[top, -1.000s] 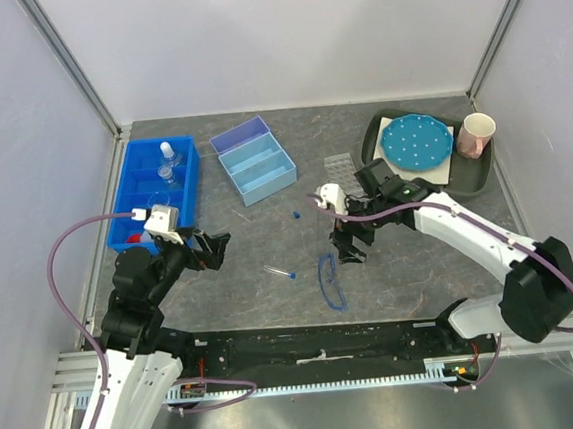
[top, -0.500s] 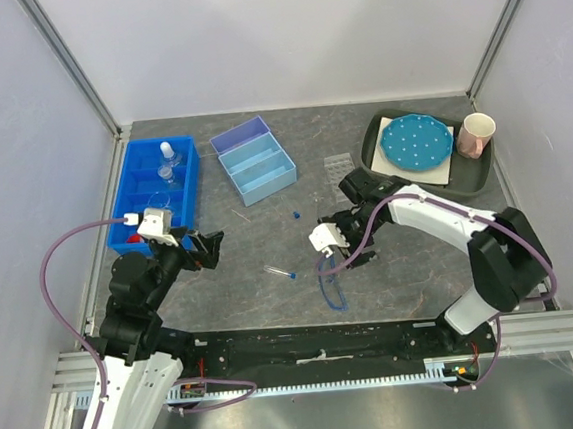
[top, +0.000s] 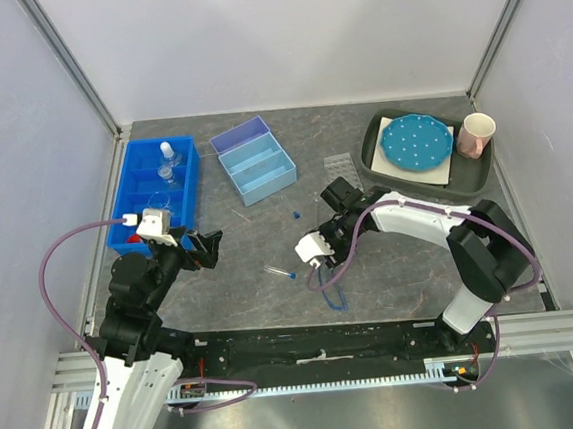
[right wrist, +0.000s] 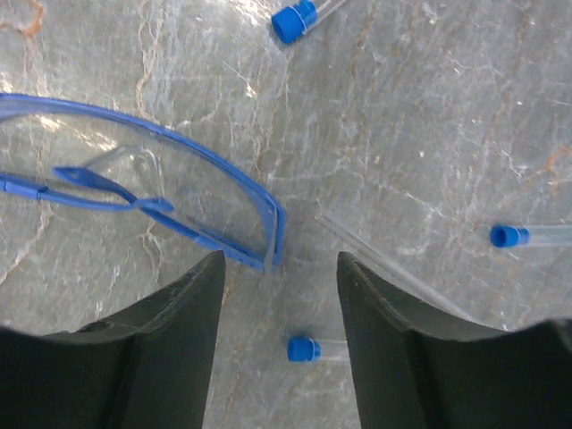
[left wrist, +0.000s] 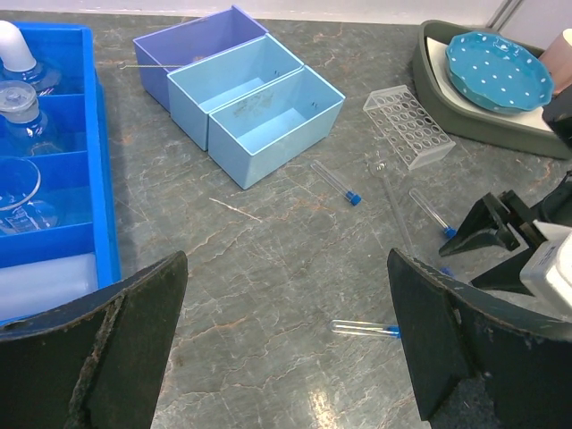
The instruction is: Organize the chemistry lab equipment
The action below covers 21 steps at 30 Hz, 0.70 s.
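Blue-rimmed safety glasses (right wrist: 179, 207) lie on the grey tabletop; they also show in the top view as the glasses (top: 330, 291). My right gripper (right wrist: 279, 268) hangs low over their right end, jaws partly apart and gripping nothing. Between those jaws lies a blue-capped tube (right wrist: 306, 349). More capped tubes (right wrist: 291, 20) and a thin glass rod (right wrist: 384, 264) lie nearby. My left gripper (left wrist: 286, 259) is wide open above bare table, with one tube (left wrist: 366, 329) lying just inside its right finger. Clear flasks (left wrist: 22, 100) stand in the blue bin (top: 188, 178).
A light-blue divided box (top: 254, 160) sits at the back centre. A clear tube rack (left wrist: 407, 125) lies beside a dark tray (top: 373, 145) that holds a blue dotted disc (top: 416, 143) and a pink-and-white mug (top: 477, 135). Metal frame posts edge the table.
My right arm has swung left and towards the near edge, down to the glasses, and its jaws have narrowed. The left arm has barely moved.
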Motion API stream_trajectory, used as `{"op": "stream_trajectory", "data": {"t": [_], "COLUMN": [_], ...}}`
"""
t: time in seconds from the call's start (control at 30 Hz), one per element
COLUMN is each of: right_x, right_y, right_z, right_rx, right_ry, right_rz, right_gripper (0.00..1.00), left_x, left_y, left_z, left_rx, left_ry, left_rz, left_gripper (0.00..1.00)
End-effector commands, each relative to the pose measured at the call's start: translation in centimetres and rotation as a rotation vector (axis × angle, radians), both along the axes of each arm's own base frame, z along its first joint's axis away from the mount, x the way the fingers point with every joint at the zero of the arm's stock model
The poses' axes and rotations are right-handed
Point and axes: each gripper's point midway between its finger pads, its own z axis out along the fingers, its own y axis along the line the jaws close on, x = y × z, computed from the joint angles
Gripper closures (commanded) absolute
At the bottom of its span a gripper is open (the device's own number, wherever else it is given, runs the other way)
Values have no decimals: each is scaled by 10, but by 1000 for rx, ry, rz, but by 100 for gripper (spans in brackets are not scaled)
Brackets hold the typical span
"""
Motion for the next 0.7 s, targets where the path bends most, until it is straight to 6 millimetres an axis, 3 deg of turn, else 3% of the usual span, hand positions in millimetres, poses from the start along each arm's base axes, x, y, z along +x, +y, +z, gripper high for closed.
{"op": "stream_trajectory", "data": {"t": [0.0,0.13,0.37,0.53,0.67], "right_x": [-3,-5,-7,-9,-3], "right_y": [5,1,-1,-2,1], "right_z": [-13,-19,-19,-10,12], "right_rx": [-4,-25,-32,-12,22], "right_ry": [0,1,-7,7,31], "right_rz": [5,-7,-44,-109,-250], "right_gripper": [44,57,90,97,99], "left_x": [1,1,1,1,1], "left_y": [4,3,3,2,6], "left_z": [3,2,2,2,4], "left_rx": [24,24,25,22,23], "left_ry": [-23,-19,-21,-20,-24], "left_rz": [13,5,5,4,22], "left_gripper": [1,1,1,1,1]}}
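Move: The blue safety glasses lie just under the open right hand, which is over their far end; their middle is some 5 cm back, 2 cm to its right and 3 cm below. A capped test tube stands about 11 cm to the hand's left and 2 cm back, a second some 7 cm ahead and 3 cm right, and the glass rod about 8 cm ahead, 1 cm left. From the left hand the glasses are roughly 25 cm right, 5 cm back and 22 cm below. The right hand sinks about 2 cm onto the far corner of the safety glasses, easing back by half a centimetre or so, while its fingers close from a little over half open to practically shut and pinch the frame there. As they finish closing it comes back up by half a centimetre, drifting slightly back and to the right and turning some 5 degrees clockwise, with the corner kept between the fingertips. ##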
